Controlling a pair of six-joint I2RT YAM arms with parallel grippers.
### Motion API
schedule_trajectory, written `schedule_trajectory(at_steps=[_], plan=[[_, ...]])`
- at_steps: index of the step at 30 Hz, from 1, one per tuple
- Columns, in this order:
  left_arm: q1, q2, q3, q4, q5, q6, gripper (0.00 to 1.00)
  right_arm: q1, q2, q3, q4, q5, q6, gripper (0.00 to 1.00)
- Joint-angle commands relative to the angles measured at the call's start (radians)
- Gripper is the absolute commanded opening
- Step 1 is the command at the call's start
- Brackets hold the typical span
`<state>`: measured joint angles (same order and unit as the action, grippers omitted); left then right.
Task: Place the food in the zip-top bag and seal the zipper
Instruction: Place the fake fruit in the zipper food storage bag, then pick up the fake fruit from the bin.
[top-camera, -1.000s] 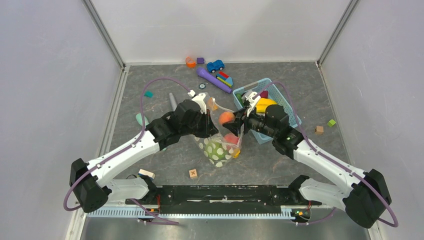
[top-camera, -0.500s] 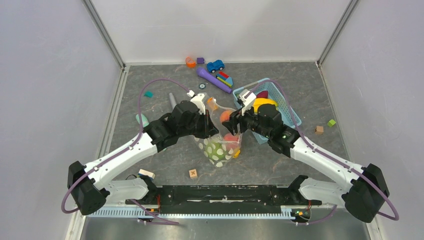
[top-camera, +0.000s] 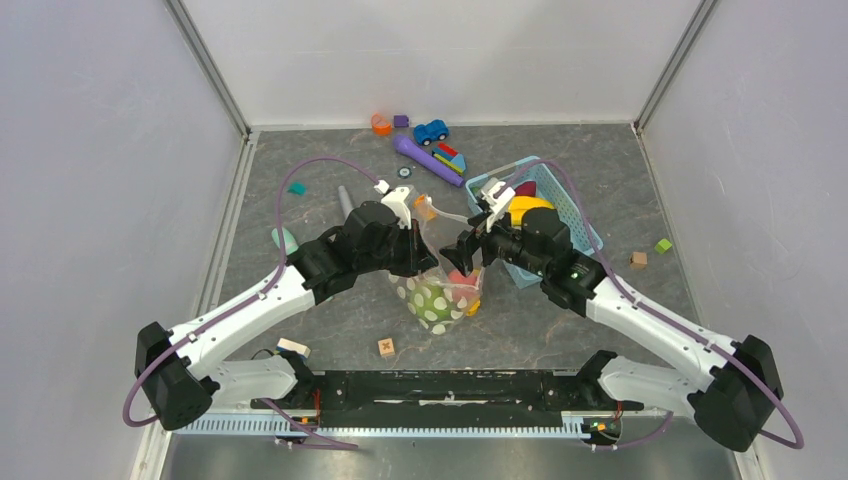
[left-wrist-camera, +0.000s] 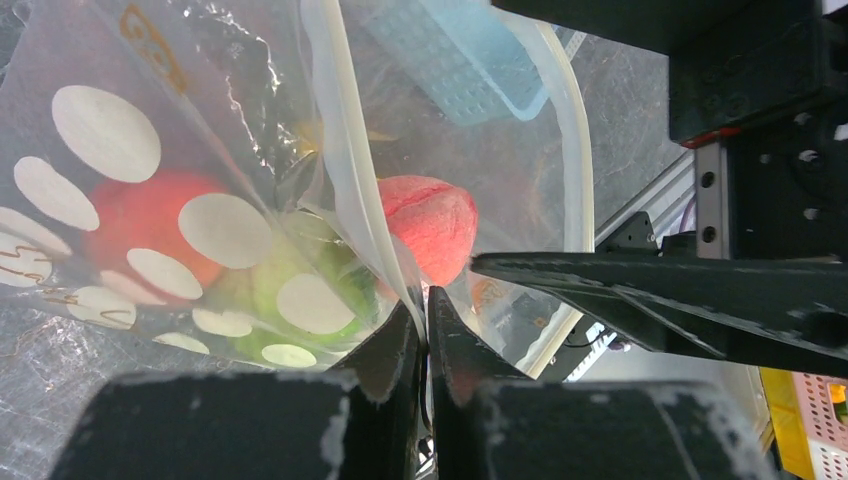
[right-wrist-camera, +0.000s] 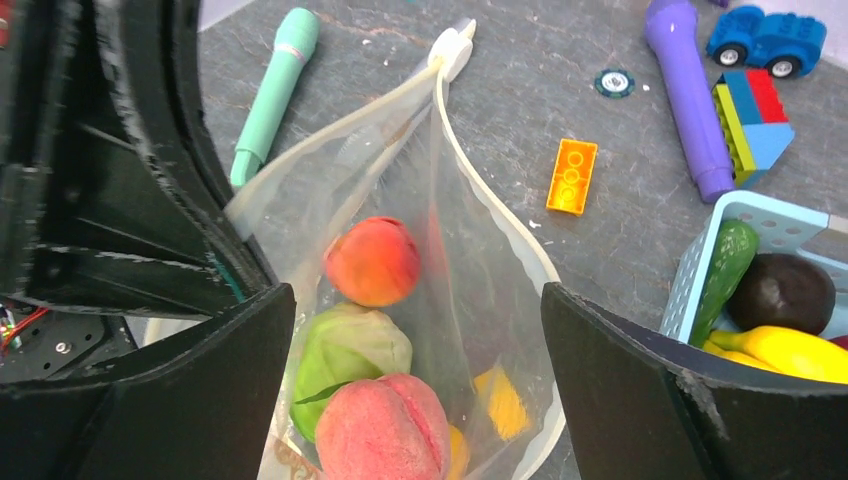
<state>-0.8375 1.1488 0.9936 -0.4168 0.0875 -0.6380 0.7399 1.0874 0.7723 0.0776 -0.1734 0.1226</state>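
The clear polka-dot zip-top bag (top-camera: 440, 298) hangs open between my arms. My left gripper (left-wrist-camera: 425, 300) is shut on the bag's whitish zipper (left-wrist-camera: 345, 180) strip and holds that edge up. My right gripper (right-wrist-camera: 415, 295) stands wide open over the bag mouth, with nothing between its fingers. Inside the bag lie an orange-red peach (right-wrist-camera: 373, 260), a green cabbage (right-wrist-camera: 350, 350) and a pink peach (right-wrist-camera: 385, 430). A yellow banana (right-wrist-camera: 790, 350), a dark purple piece (right-wrist-camera: 782, 290) and a green vegetable (right-wrist-camera: 725, 265) lie in the light blue basket (right-wrist-camera: 770, 212).
The basket (top-camera: 565, 192) stands just right of the bag. Behind lie a purple torch (top-camera: 425, 160), a blue car (top-camera: 431, 131), an orange brick (right-wrist-camera: 572, 176) and a teal toy microphone (right-wrist-camera: 275, 90). A wooden cube (top-camera: 386, 347) sits in front.
My right gripper moved over the bag mouth with a peach and opened wide; the peach now lies inside the bag. The left gripper kept its pinch on the bag edge.
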Motion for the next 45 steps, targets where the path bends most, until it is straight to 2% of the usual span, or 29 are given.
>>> schedule_trajectory(at_steps=[1,6,12,14,18,22,24,26,28,30,33,36,38,45], plan=[[0.0,-0.022,0.0,0.029,-0.003,0.034,0.11,0.006,-0.07,0.052,0.039,-0.019,-0.025,0.98],[0.0,-0.026,-0.001,0.026,-0.015,0.035,0.11,0.006,-0.117,0.044,0.029,0.064,-0.016,0.98],[0.0,-0.026,-0.007,0.023,-0.028,0.036,0.11,0.004,-0.138,0.06,-0.063,0.4,0.062,0.98],[0.0,-0.024,-0.009,0.023,-0.031,0.039,0.11,0.0,-0.135,0.067,-0.096,0.471,0.07,0.98],[0.001,-0.023,-0.011,0.024,-0.037,0.044,0.11,-0.03,-0.127,0.077,-0.13,0.5,0.062,0.98],[0.0,-0.023,-0.018,0.033,-0.026,0.048,0.11,-0.163,-0.091,0.1,-0.18,0.471,0.037,0.98],[0.0,-0.021,-0.028,0.049,-0.011,0.051,0.11,-0.236,-0.054,0.106,-0.182,0.389,-0.039,0.98],[0.0,-0.019,-0.03,0.05,-0.005,0.056,0.11,-0.268,-0.012,0.125,-0.203,0.412,-0.137,0.98],[0.0,-0.018,-0.028,0.049,-0.001,0.06,0.11,-0.279,0.028,0.148,-0.208,0.437,-0.318,0.98],[0.0,-0.019,-0.03,0.052,0.012,0.066,0.11,-0.28,0.064,0.151,-0.183,0.401,-0.572,0.98],[0.0,-0.019,-0.033,0.056,0.021,0.069,0.11,-0.305,0.138,0.164,-0.168,0.268,-0.877,0.98],[0.0,-0.02,-0.033,0.057,0.015,0.075,0.11,-0.309,0.25,0.275,-0.335,0.222,-1.062,0.98],[0.0,-0.016,-0.032,0.058,0.008,0.076,0.12,-0.314,0.323,0.353,-0.446,0.2,-1.13,0.98],[0.0,-0.006,-0.029,0.055,0.012,0.088,0.12,-0.358,0.487,0.507,-0.61,0.088,-1.229,0.97]])
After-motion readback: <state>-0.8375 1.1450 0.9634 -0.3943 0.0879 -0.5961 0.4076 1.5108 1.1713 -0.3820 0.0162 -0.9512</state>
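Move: The bananas in the blue basket lie about 17 cm ahead of the empty right hand, 17 cm to its right and some 17 cm below. From the same hand, the eggplant is roughly 22 cm ahead and 8 cm right, the dark red yam 22 cm ahead and 16 cm right, and the pink peach in the bag 3 cm back, straight below. From the left hand the bananas are about 20 cm ahead and 22 cm right. The right hand, fingers staying wide open, first rises about 4 cm clear of the bag's mouth, then swings right and forward, roughly 15 cm each way, and sinks some 10 cm from that height towards the bananas in the basket. Late in the reach its wrist rolls about 60 degrees to bring the fingers steeply down, while the left hand keeps pinching the bag's rim. ##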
